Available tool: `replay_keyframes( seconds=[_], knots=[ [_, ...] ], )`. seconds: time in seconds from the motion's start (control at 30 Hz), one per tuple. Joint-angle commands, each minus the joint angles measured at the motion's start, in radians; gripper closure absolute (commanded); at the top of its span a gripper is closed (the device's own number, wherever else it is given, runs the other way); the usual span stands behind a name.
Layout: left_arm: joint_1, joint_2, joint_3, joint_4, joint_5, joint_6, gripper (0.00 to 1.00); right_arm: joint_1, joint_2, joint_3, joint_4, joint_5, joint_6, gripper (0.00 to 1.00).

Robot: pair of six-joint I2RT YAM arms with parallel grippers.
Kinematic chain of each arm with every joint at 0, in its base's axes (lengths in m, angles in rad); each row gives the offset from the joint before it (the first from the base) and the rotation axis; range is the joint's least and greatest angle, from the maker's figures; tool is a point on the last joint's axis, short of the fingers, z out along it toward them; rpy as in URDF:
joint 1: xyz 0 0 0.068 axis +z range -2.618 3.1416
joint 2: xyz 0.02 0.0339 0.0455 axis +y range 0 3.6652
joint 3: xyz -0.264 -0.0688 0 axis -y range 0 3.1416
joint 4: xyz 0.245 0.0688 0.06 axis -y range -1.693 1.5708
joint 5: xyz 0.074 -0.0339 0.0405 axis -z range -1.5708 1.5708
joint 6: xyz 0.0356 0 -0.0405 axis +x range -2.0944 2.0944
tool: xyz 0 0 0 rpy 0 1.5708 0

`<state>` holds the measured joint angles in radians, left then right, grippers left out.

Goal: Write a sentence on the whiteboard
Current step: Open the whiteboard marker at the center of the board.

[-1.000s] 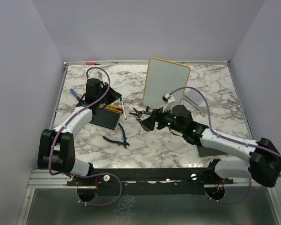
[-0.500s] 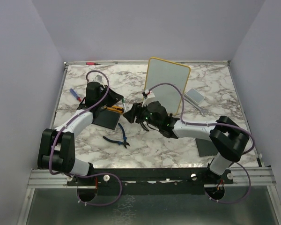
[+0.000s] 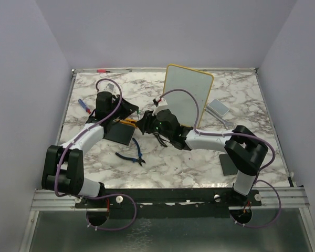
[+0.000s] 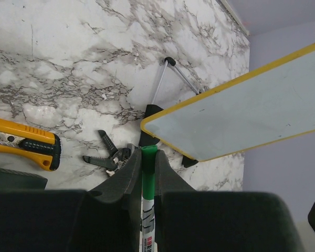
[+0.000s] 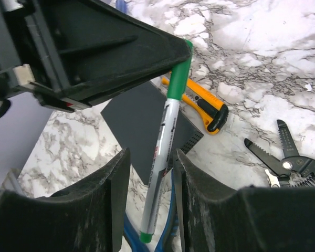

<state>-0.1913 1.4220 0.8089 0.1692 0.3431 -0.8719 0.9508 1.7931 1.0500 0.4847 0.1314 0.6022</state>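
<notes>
The whiteboard (image 3: 188, 97) stands upright at the back middle, yellow-rimmed; its face (image 4: 241, 110) shows no sentence. My left gripper (image 4: 148, 157) is shut on the cap end of a green marker (image 4: 148, 184), held above the table just left of the board. My right gripper (image 5: 151, 157) has come up against it from the right. Its jaws are open and straddle the marker's white barrel (image 5: 165, 142), which lies close to the right-hand finger with a gap on the other side. From above, both grippers meet at the marker (image 3: 140, 119).
A yellow utility knife (image 5: 199, 105), black wire strippers (image 5: 283, 160) and a dark grey pad (image 5: 142, 126) lie under the grippers. Blue pliers (image 3: 132, 155) lie nearer. A grey eraser (image 3: 219, 108) sits right of the board, another dark pad (image 3: 228, 164) near the right arm.
My right arm swung left from in front of the board to the marker in the left gripper, and its jaws narrowed around the barrel. The left arm held still.
</notes>
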Motion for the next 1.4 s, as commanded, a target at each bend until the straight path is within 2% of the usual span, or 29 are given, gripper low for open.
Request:
replay_keyframes(
  seconds=[0.0,0.23,0.27,0.33,0.5,0.6,0.63,0.67,0.73,0.87,0.97,1.2,1.37],
  knots=[
    [0.000,-0.043,-0.015,0.022,-0.006,-0.005,1.00,0.014,0.040,0.036,-0.080,0.097,0.016,0.58],
    [0.003,-0.060,-0.026,0.023,-0.018,-0.016,1.00,0.017,0.032,0.006,-0.054,0.116,0.026,0.59],
    [0.005,-0.062,-0.028,0.023,-0.019,-0.017,1.00,0.017,0.024,-0.002,-0.046,0.116,0.021,0.62],
    [0.006,-0.065,-0.028,0.024,-0.020,-0.018,1.00,0.017,0.010,-0.012,-0.031,0.103,-0.002,0.76],
    [0.009,-0.050,-0.004,0.016,0.011,0.012,1.00,0.018,-0.043,-0.014,-0.061,0.078,-0.048,0.97],
    [0.010,-0.058,0.043,-0.014,0.034,0.088,0.46,0.015,-0.111,-0.020,-0.158,0.101,-0.079,1.00],
    [0.010,-0.068,0.061,-0.040,0.024,0.123,0.32,0.012,-0.138,-0.023,-0.193,0.101,-0.103,1.00],
    [0.010,-0.081,0.079,-0.066,0.008,0.154,0.23,0.005,-0.164,-0.022,-0.242,0.098,-0.119,1.00],
    [0.010,-0.112,0.106,-0.102,-0.016,0.230,0.13,-0.024,-0.209,-0.009,-0.365,0.054,-0.145,1.00],
    [0.005,-0.164,0.143,-0.158,-0.023,0.390,0.11,-0.113,-0.271,0.047,-0.605,-0.157,-0.222,1.00],
    [-0.037,-0.221,0.143,-0.190,-0.019,0.524,0.11,-0.196,-0.287,0.105,-0.776,-0.341,-0.273,1.00],
    [-0.288,-0.362,0.093,-0.300,0.072,0.900,0.09,-0.265,-0.301,0.211,-1.094,-0.683,-0.407,1.00],
    [-0.454,-0.430,0.030,-0.367,0.051,1.035,0.10,-0.269,-0.334,0.220,-1.226,-0.814,-0.448,1.00]
  ],
)
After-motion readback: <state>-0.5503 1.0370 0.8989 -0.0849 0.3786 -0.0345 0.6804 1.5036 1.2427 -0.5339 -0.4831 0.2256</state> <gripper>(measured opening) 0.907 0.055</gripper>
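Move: The marker hangs from the left fingers by its green cap, sloping back towards the robot. Its middle is about 3 cm ahead of the right hand and 1 cm below it; from the left hand, some 6 cm back, 2 cm right and 2 cm below. On the table some 15 cm below the right hand, the orange knife lies about 14 cm ahead and 7 cm left, the blue pliers 4 cm back and 4 cm left, and the pruning shears 9 cm ahead and 9 cm right. The right fingers sink about 2 cm and pinch the marker's white body; only then do the left fingers open wide and let go of the cap. The right hand carries the marker up a little and some 12 cm right, then back, while the left hand rises about 11 cm, swings back and right, and turns clockwise with its fingertips tipping up. ##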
